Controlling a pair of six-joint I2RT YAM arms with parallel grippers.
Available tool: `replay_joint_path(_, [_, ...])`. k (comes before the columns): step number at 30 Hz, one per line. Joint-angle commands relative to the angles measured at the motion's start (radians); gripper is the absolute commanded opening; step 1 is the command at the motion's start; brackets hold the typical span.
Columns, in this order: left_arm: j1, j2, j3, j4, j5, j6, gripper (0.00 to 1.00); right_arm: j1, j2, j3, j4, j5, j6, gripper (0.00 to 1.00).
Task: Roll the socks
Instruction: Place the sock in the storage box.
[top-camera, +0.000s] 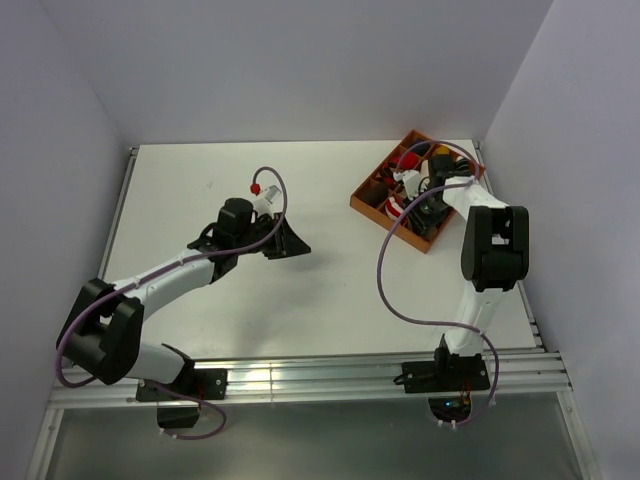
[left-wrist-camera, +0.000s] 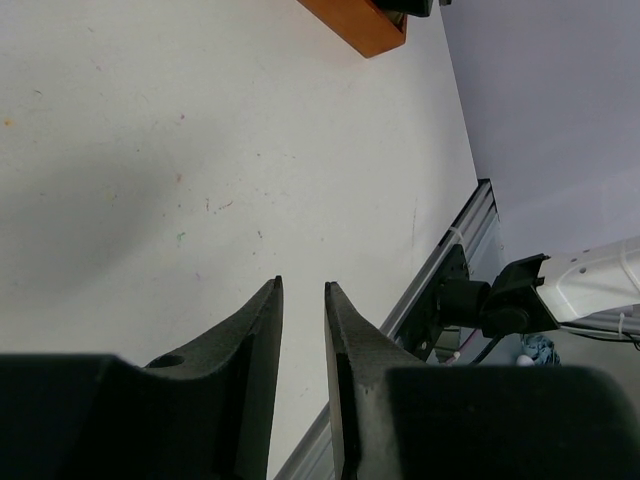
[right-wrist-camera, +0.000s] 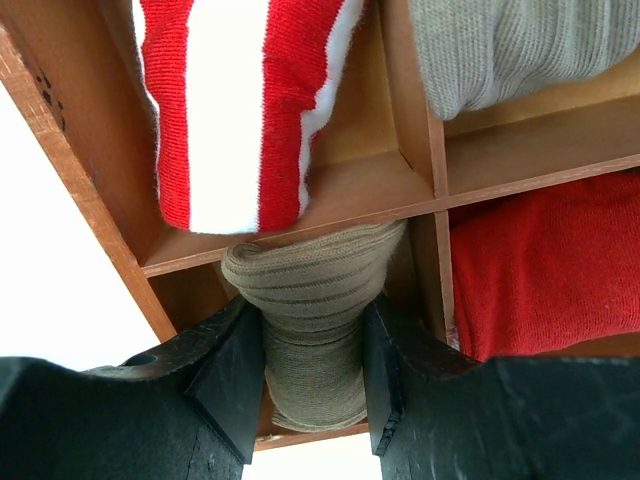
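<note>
My right gripper (right-wrist-camera: 311, 318) is shut on the tan-brown sock (right-wrist-camera: 310, 262). That sock is bunched into a roll and sits in the near compartment of the wooden tray (right-wrist-camera: 400, 185). The red-and-white striped sock (right-wrist-camera: 235, 100) lies in the compartment just beyond it. From above, the right gripper (top-camera: 425, 207) is down inside the tray (top-camera: 368, 203) at the back right. My left gripper (top-camera: 297, 246) hovers over the middle of the table. Its fingers (left-wrist-camera: 262, 330) stand a narrow gap apart with nothing between them.
The tray also holds a grey roll (right-wrist-camera: 520, 50) and a red roll (right-wrist-camera: 550, 260) in the right-hand compartments. The left wrist view shows the tray's corner (left-wrist-camera: 362, 25), the table's metal edge rail (left-wrist-camera: 445, 255) and the right arm's base (left-wrist-camera: 495, 300).
</note>
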Motion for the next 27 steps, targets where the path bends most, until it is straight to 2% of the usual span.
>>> replay_joint_path(1, [0.004,0.001,0.024,0.002,0.020,-0.002,0.29,-0.010,0.025,0.026,-0.162,-0.043,0.044,0.24])
replay_joint_path(6, [0.004,0.005,0.027,0.002,0.025,0.001,0.29,-0.015,0.015,0.082,-0.196,-0.046,0.056,0.40])
replay_joint_path(11, [0.004,0.011,0.028,0.001,0.029,0.001,0.29,-0.024,0.027,0.139,-0.247,-0.050,0.053,0.48])
replay_joint_path(17, [0.004,0.011,0.028,0.001,0.036,0.001,0.30,-0.031,0.041,0.190,-0.303,-0.058,0.038,0.56])
replay_joint_path(24, [0.004,0.014,0.025,0.002,0.039,0.000,0.29,-0.034,0.022,0.202,-0.313,-0.073,0.030,0.59])
replay_joint_path(25, [0.004,0.014,0.027,0.002,0.039,0.000,0.29,-0.034,0.022,0.207,-0.322,-0.075,0.030,0.68])
replay_joint_path(27, [0.004,0.012,0.025,0.002,0.039,0.001,0.29,-0.036,0.021,0.217,-0.336,-0.090,0.024,0.74])
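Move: The brown sock is already down in the storage box's nearest compartment between the right fingers, its middle about 1 cm below the hand point. From that hand the striped sock lies about 5 cm ahead and 7 cm left, the red sock some 7 cm ahead and 5 cm right, and the grey sock roughly 11 cm ahead and 3 cm left, all about 1 cm lower. From the left hand the brown sock is some 12 cm ahead, 36 cm right and 13 cm below. Back towards its base by about 2 cm, the right hand first draws with its fingers still gripping the brown sock, then rises about 2 cm as the fingers open clearly wider and let go. Meanwhile the wrist tips some 10 degrees, bringing the fingers closer to straight down over the compartment. ##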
